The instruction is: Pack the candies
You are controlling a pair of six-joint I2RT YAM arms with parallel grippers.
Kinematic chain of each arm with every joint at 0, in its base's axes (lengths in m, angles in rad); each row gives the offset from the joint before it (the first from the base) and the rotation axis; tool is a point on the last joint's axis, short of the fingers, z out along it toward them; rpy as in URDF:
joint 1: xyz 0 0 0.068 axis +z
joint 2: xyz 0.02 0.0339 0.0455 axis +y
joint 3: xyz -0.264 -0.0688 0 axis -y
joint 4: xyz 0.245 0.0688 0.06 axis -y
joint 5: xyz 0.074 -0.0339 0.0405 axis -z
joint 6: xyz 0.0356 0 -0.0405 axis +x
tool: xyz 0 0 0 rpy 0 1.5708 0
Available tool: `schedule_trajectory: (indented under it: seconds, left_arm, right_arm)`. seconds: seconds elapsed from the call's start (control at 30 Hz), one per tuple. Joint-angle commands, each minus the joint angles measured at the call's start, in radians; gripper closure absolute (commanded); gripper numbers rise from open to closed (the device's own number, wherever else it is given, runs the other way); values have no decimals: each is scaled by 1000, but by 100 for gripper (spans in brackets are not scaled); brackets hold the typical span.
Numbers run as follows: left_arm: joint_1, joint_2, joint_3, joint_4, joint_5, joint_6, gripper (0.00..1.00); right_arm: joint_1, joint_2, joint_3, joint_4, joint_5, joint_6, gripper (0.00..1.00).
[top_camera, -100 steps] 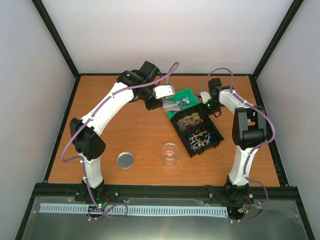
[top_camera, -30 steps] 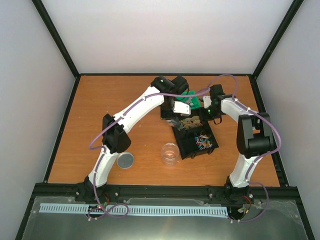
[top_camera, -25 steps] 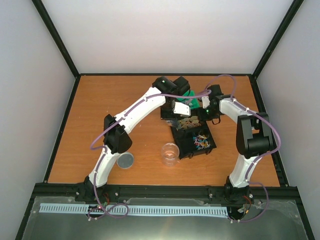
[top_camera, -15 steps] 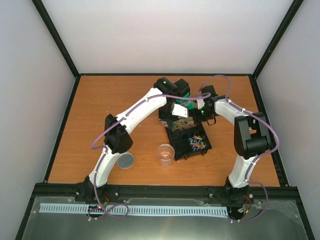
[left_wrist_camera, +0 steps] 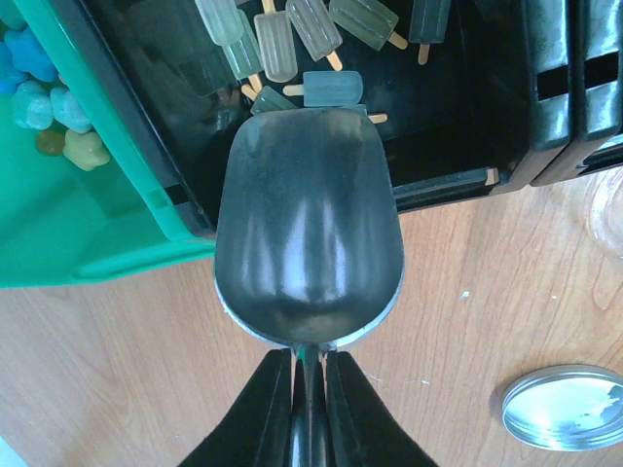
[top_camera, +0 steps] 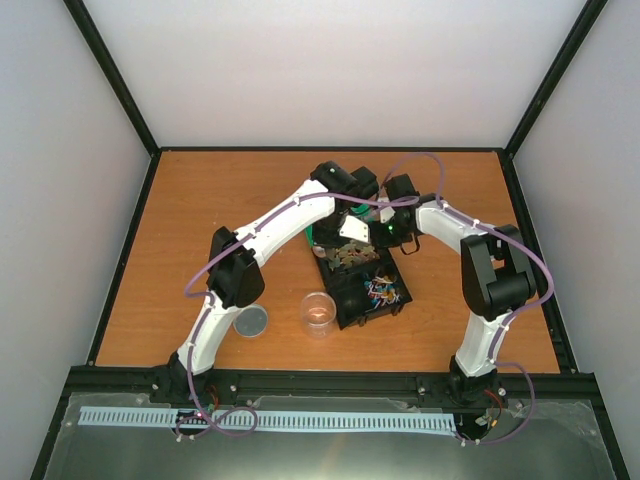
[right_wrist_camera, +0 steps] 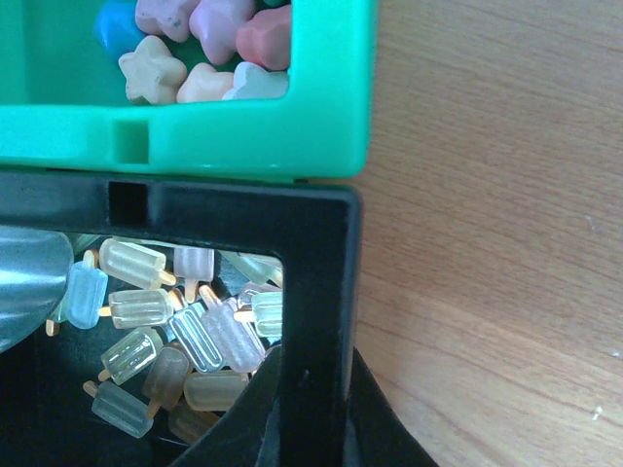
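Observation:
The candies (right_wrist_camera: 200, 44) are small star-shaped pieces in pink, cream and blue, lying in a green bin (right_wrist_camera: 234, 146) at the far end of a black compartment tray (top_camera: 362, 290). My left gripper (left_wrist_camera: 310, 358) is shut on the handle of a metal scoop (left_wrist_camera: 307, 219). The scoop's bowl is empty and hangs over the tray's popsicle-gummy compartment (left_wrist_camera: 321, 39), beside the candies (left_wrist_camera: 39, 83). My right gripper (right_wrist_camera: 313, 362) is shut on the tray's black side wall (right_wrist_camera: 316, 282). From above, both grippers meet at the tray's far end, around the scoop (top_camera: 350, 252).
A clear glass jar (top_camera: 318, 312) stands just left of the tray's near end. Its round metal lid (top_camera: 250, 321) lies further left, and the lid (left_wrist_camera: 565, 407) shows beside the scoop. Popsicle gummies (right_wrist_camera: 175, 331) fill the compartment next to the green bin.
Both arms and the tray have shifted left and toward the near edge. The jar now stands further left too. The left grip is unchanged; the right gripper has closed further.

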Motion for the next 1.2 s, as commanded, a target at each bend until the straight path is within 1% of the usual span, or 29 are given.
schedule_trajectory:
  seconds: [0.0,0.23,0.53,0.73,1.03,1.17]
  left_arm:
    - [-7,-14,4,-43,-21,-25,99]
    - [25,34,-22,-29,105,-87,99]
    - [68,56,-96,97,233,-190,99]
    - [98,18,-240,243,277,-267,99]
    - [99,-6,-355,429,325,-355,99]
    - [102,-34,-438,564,336,-371,99]
  right_arm:
    - [15,-59,2,61,-35,43,97]
    - [15,-70,-22,72,-31,51,97]
    - [15,-74,-47,91,-53,69,97]
    - [15,-63,-48,96,-67,76,97]
    - [15,-48,-46,102,-84,74,97]
    - [15,-46,-48,104,-86,71,97]
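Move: The left hand already holds the scoop, its bowl reaching out to the hand's right; the ice-lolly candies it is going for lie about 7 cm to that hand's right, 3 cm ahead and 11 cm below. The green tray of star candies is about 10 cm ahead, 3 cm right; the glass jar some 11 cm back, straight behind. From the right hand, gripping the black tray's right rim, the lollies are about 7 cm left, 1 cm back, 3 cm down. The scoop's bowl comes down among the ice-lolly candies as the left hand sinks about 9 cm, creeping at first while it swings the bowl some 25 degrees counter-clockwise square to the black tray, then dropping fast. The wrist also tilts slightly, its grip on the handle kept. The right hand stays put, still pinching the right rim. ##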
